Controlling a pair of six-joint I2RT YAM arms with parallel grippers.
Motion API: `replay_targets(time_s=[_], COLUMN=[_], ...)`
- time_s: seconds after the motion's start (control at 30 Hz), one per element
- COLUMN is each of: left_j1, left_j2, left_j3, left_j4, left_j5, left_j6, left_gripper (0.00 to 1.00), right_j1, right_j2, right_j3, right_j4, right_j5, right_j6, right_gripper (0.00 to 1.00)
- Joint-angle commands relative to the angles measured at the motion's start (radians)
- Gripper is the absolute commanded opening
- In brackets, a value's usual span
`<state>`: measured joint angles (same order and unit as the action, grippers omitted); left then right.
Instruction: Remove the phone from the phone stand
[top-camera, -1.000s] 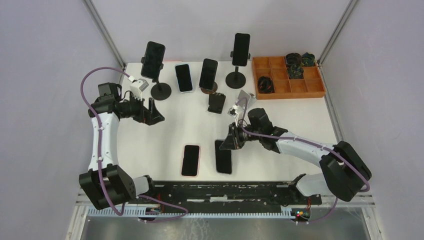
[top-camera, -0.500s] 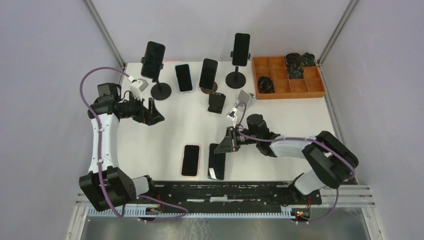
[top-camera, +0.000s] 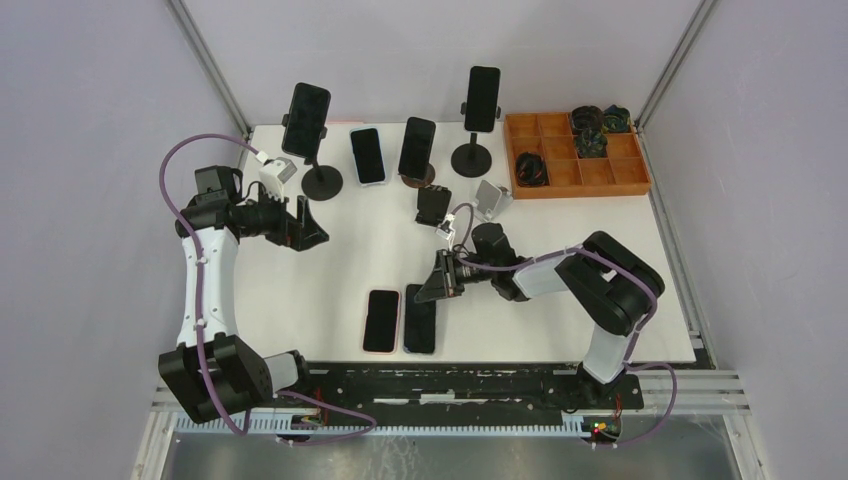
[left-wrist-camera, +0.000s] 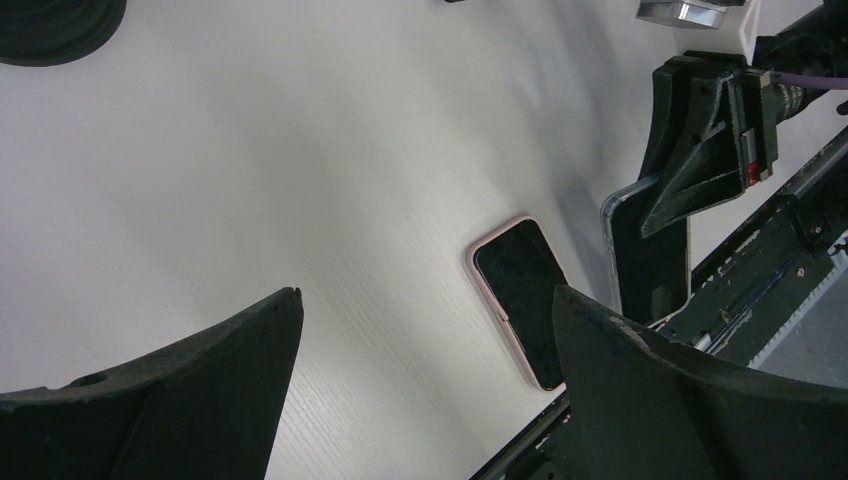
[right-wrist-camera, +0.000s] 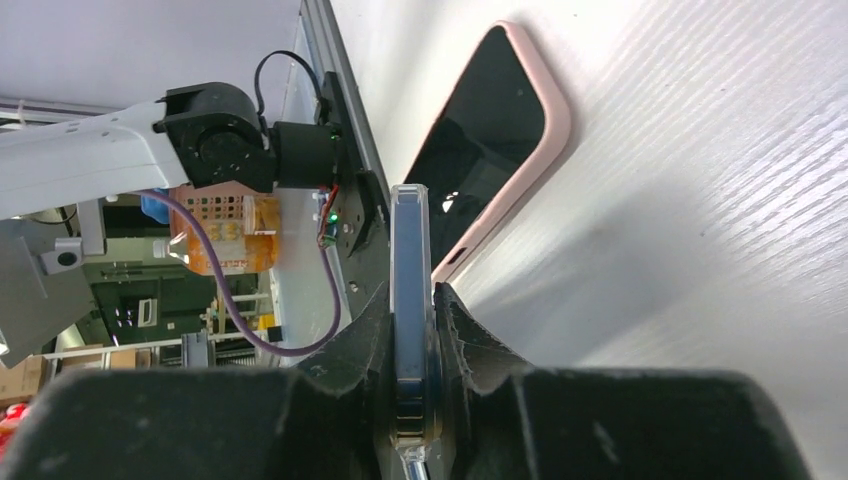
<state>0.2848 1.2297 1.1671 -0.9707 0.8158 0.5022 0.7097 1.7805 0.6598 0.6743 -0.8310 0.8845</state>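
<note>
My right gripper (top-camera: 440, 283) is shut on one end of a dark phone in a clear case (top-camera: 420, 320). That phone reaches toward the table's front edge, close beside a pink-cased phone (top-camera: 381, 320) lying flat. In the right wrist view the held phone (right-wrist-camera: 410, 230) shows edge-on between my right gripper's (right-wrist-camera: 413, 295) fingers, with the pink-cased phone (right-wrist-camera: 490, 140) just beyond. A small black phone stand (top-camera: 433, 205) stands bare behind. My left gripper (top-camera: 300, 225) hangs open at the left, holding nothing; in the left wrist view it (left-wrist-camera: 425, 300) looks down on the pink-cased phone (left-wrist-camera: 520, 300).
Three phones sit on tall stands at the back (top-camera: 305, 120), (top-camera: 417, 148), (top-camera: 482, 98). One more phone (top-camera: 368, 155) leans upright between them. A small silver stand (top-camera: 488, 198) and an orange compartment tray (top-camera: 620, 175) with dark coils are at the back right.
My right gripper has carried the clear-cased phone to the left, and it now sits right beside the pink-cased phone. The left arm has not moved.
</note>
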Motion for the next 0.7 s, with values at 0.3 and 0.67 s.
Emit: replay_targets(time_s=[0.3, 0.67], left_j1=[-0.001, -0.001], left_j2=[-0.005, -0.001], left_j3=[0.005, 0.006], left_j4=[0.000, 0.000], left_j5=[0.028, 0.049], left_j6=[0.019, 0.016], left_gripper=[1.00, 1.00], right_j1=[0.003, 0.005], right_j2=[0.116, 0.011], right_j3=[0.134, 0.075], right_j4=[-0.230, -0.346], right_j5=[0.047, 0.301], right_j6=[-0.243, -0.336], right_gripper=[0.09, 0.52])
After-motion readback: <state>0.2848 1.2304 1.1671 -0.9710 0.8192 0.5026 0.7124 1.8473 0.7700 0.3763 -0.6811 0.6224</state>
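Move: The dark phone I still hold in my right hand belongs on the bare table beneath it, its middle about 6 cm back from the fingers and 7 cm below. The pink-cased phone lies roughly 9 cm left of my fingers and 6 cm back. The emptied phone stand is some 19 cm ahead, 2 cm to the right. For my left hand, that spot is around 22 cm right, 16 cm back and 20 cm below. I bring the held phone down beside the pink-cased one, my right hand sinking about 5 cm while its left-pointing fingers tip a further 10 to 15 degrees downward. Late in the descent I open the fingers to about half and let go of the phone, easing some 2 cm forward. ##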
